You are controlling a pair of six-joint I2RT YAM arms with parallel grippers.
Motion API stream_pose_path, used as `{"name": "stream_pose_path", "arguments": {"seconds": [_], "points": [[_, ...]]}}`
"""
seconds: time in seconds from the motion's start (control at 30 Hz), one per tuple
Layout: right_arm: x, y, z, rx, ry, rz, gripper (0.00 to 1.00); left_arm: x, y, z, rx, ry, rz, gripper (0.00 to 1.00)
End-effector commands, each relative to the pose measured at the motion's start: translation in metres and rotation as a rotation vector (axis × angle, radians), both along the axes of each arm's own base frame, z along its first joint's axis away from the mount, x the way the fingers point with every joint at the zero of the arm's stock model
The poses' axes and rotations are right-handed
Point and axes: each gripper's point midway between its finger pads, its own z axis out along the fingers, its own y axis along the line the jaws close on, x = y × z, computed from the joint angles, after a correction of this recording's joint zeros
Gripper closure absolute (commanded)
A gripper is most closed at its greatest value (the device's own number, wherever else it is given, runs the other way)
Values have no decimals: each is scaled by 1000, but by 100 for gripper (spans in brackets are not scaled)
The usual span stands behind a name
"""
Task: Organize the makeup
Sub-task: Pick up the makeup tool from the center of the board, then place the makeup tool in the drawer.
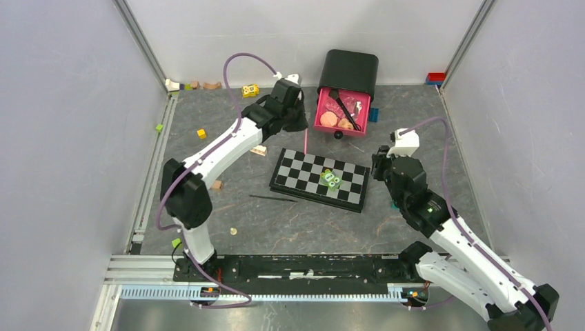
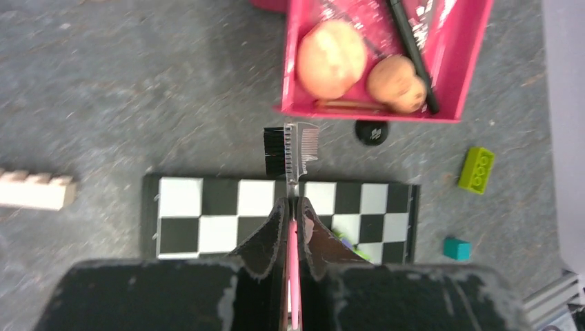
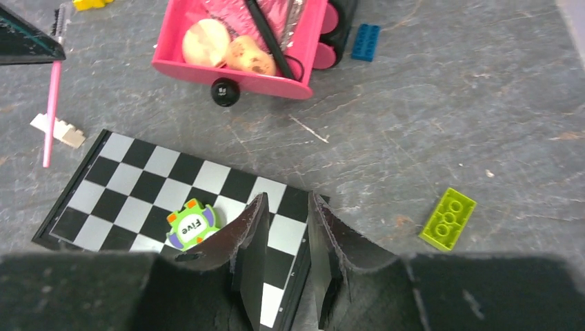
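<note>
My left gripper (image 2: 292, 201) is shut on the pink handle of a small brow comb-and-brush (image 2: 293, 148), whose head points at the pink tray (image 2: 372, 112). In the top view the comb's pink handle (image 1: 305, 141) hangs below that gripper (image 1: 302, 124), just left of the tray (image 1: 319, 114). The tray holds two round peach puffs (image 2: 331, 58) (image 2: 397, 81) and a black long-handled brush (image 2: 412, 48). A small round black knob is fixed to its front. A thin dark pencil (image 1: 274, 198) lies on the table. My right gripper (image 3: 286, 207) is open and empty over the chequered board's right edge.
The chequered board (image 1: 303, 172) carries a green toy (image 1: 331, 179). A black box (image 1: 350, 69) stands behind the tray. Loose blocks lie around: a lime brick (image 3: 448, 218), a blue brick (image 3: 365, 41), a teal block (image 2: 457, 248), a cream brick (image 2: 34, 191).
</note>
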Motion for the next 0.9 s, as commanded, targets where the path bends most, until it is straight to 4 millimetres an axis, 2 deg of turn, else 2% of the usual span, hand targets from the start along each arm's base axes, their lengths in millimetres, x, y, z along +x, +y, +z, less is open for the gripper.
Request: {"name": "stream_pose_path", "arguments": {"seconds": [0.0,0.13,0.43,0.47,0.6,0.73,0.87], "points": [[-6,-26,4,-29,-28,-106,66,20,-47,31,-119,-55,-81,98],[-12,-39,8,-18,-40,-164,66,37,-69,29,-197,-20,-28,98],[-23,-52,6,25,-52,-212,67,70,-113,34,-426,48,97,98],[-24,-53,6,26,-52,-215,67,71,-117,29,-434,66,107,98],[-27,-56,6,26,-53,-227,67,80,-124,25,-461,96,176,98],[-29,-59,7,30,-59,-237,67,89,-117,10,-482,134,309,98],[-30,-60,6,35,-58,-238,67,97,-116,5,-510,143,381,98]]}}
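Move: The left hand holds the pink makeup tool. The middle of the open pink drawer lies about 10 cm ahead of that hand, 14 cm to its right and 10 cm below; the black cabinet stands beyond it, roughly 19 cm ahead and 18 cm right. The chessboard is some 10 cm back and 8 cm right, the white brick level with the hand and 13 cm left, both on the table. From the right hand the drawer is about 20 cm ahead, 15 cm left. Keeping its pinch on the pink makeup tool, the left hand swings nearly level to the right and forward, about 14 cm in all, from beyond the chessboard to above the open drawer, easing to a stop there while the wrist rolls its left side down by some 25 degrees and turns a little counter-clockwise. The empty right hand backs off to the right and slightly back, about 6 cm, away from the drawer and the board, turning clockwise a little with its fingers left partly open. ##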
